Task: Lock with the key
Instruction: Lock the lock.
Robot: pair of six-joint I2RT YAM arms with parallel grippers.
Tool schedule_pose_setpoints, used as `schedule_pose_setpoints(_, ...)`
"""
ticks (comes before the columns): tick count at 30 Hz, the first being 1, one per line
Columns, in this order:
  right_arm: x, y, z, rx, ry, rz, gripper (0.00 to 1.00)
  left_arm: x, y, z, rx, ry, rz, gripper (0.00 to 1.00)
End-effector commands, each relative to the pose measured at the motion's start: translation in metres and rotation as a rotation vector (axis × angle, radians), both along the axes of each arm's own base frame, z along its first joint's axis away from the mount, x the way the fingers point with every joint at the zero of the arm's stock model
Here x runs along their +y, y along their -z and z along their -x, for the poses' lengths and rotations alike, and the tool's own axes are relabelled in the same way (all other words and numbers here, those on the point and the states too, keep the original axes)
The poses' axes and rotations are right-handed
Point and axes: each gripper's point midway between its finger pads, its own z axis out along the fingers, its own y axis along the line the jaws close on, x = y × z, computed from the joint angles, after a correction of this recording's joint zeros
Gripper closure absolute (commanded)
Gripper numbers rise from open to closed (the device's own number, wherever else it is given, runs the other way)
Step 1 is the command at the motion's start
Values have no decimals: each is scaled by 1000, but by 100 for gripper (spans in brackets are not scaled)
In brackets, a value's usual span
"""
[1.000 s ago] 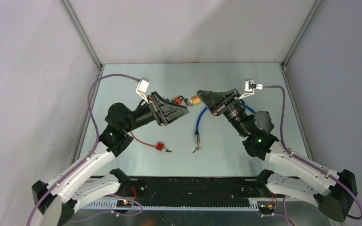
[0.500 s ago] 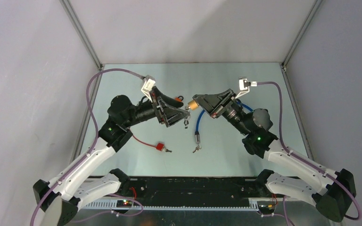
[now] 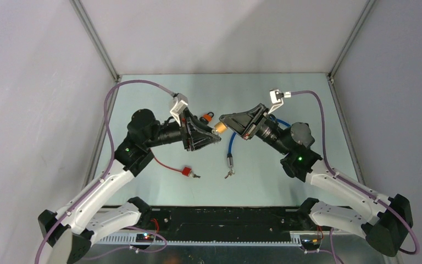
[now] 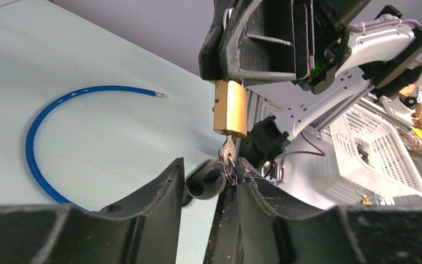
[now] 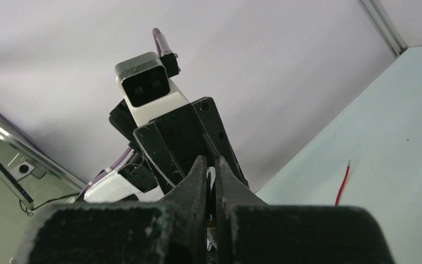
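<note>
A brass padlock [image 3: 220,127] hangs in the air between the two arms. My right gripper [image 3: 228,122] is shut on its silver shackle, which shows as a pale sliver between the fingers [image 5: 198,176]. In the left wrist view the padlock [image 4: 230,107] hangs below the right gripper's fingers, with a silver key [image 4: 228,149] in its underside. My left gripper [image 4: 209,171] sits just below it. Its jaws are closed in on the key's ring and black round head [image 4: 204,181], which fill the gap between them.
A blue cable [image 3: 232,144] curves over the table under the padlock, with small keys at its near end. A red cable [image 3: 167,165] with a red lock [image 3: 187,172] lies nearer the left arm. An orange padlock [image 3: 207,116] rests behind the left gripper.
The left gripper let go of the key, opened wide and rolled, then closed in on it again. The right arm carried the padlock a little leftward.
</note>
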Motion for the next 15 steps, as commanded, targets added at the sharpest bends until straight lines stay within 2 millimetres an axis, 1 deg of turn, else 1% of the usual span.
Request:
schedule_pose_setpoints(1,-5,-42,15,-107,-46,-66,100,-1,-16,14,-70,88,6,64)
schedule_pose_setpoints(3,-2,-43,17,-114,-65,-60,100,-2,-17,13,-59,88,8,74)
schedule_pose_setpoints(4,-1,-42,18,-116,-73,-57,100,-2,-18,12,-57,84,10,74)
schedule_pose_setpoints(6,1,-41,18,-116,-83,-51,100,-3,-19,11,-49,83,12,70)
schedule_pose_setpoints(7,2,-39,18,-113,-85,-46,100,-3,-19,10,-46,80,13,65)
schedule_pose_setpoints(9,3,-37,17,-110,-88,-40,100,-2,-19,10,-49,81,12,58)
schedule_pose_setpoints(10,2,-37,17,-109,-88,-38,100,-1,-19,11,-51,81,12,57)
schedule_pose_setpoints(11,3,-37,17,-111,-89,-38,100,0,-18,11,-57,85,10,59)
schedule_pose_setpoints(12,2,-37,17,-113,-90,-39,100,1,-17,11,-57,83,8,67)
schedule_pose_setpoints(13,2,-38,16,-113,-89,-40,100,1,-16,11,-55,87,7,72)
schedule_pose_setpoints(14,1,-38,16,-113,-87,-40,100,2,-14,10,-52,85,4,84)
schedule_pose_setpoints(15,1,-38,16,-115,-86,-41,100,2,-13,10,-49,86,3,90)
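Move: The key sticks out of the brass padlock between the open left fingertips, roughly 1 cm back and 1 cm to the right of the left hand point, at about its height. The padlock body is about 2 cm ahead of that hand, 3 cm to its right and 1 cm up. From the right hand, which holds the padlock by its shackle, the body is some 3 cm back and 2 cm left, slightly lower; the key is about 5 cm back, 4 cm left and 2 cm below. Bring the left gripper back about 1 cm onto the key, swinging it some 5 degrees clockwise. Narrow the fingers, ease them open a little, then close them further so the tips pinch the key. Meanwhile keep the right grip shut on the padlock and carry it about 1 cm left and slightly back towards the left gripper. ##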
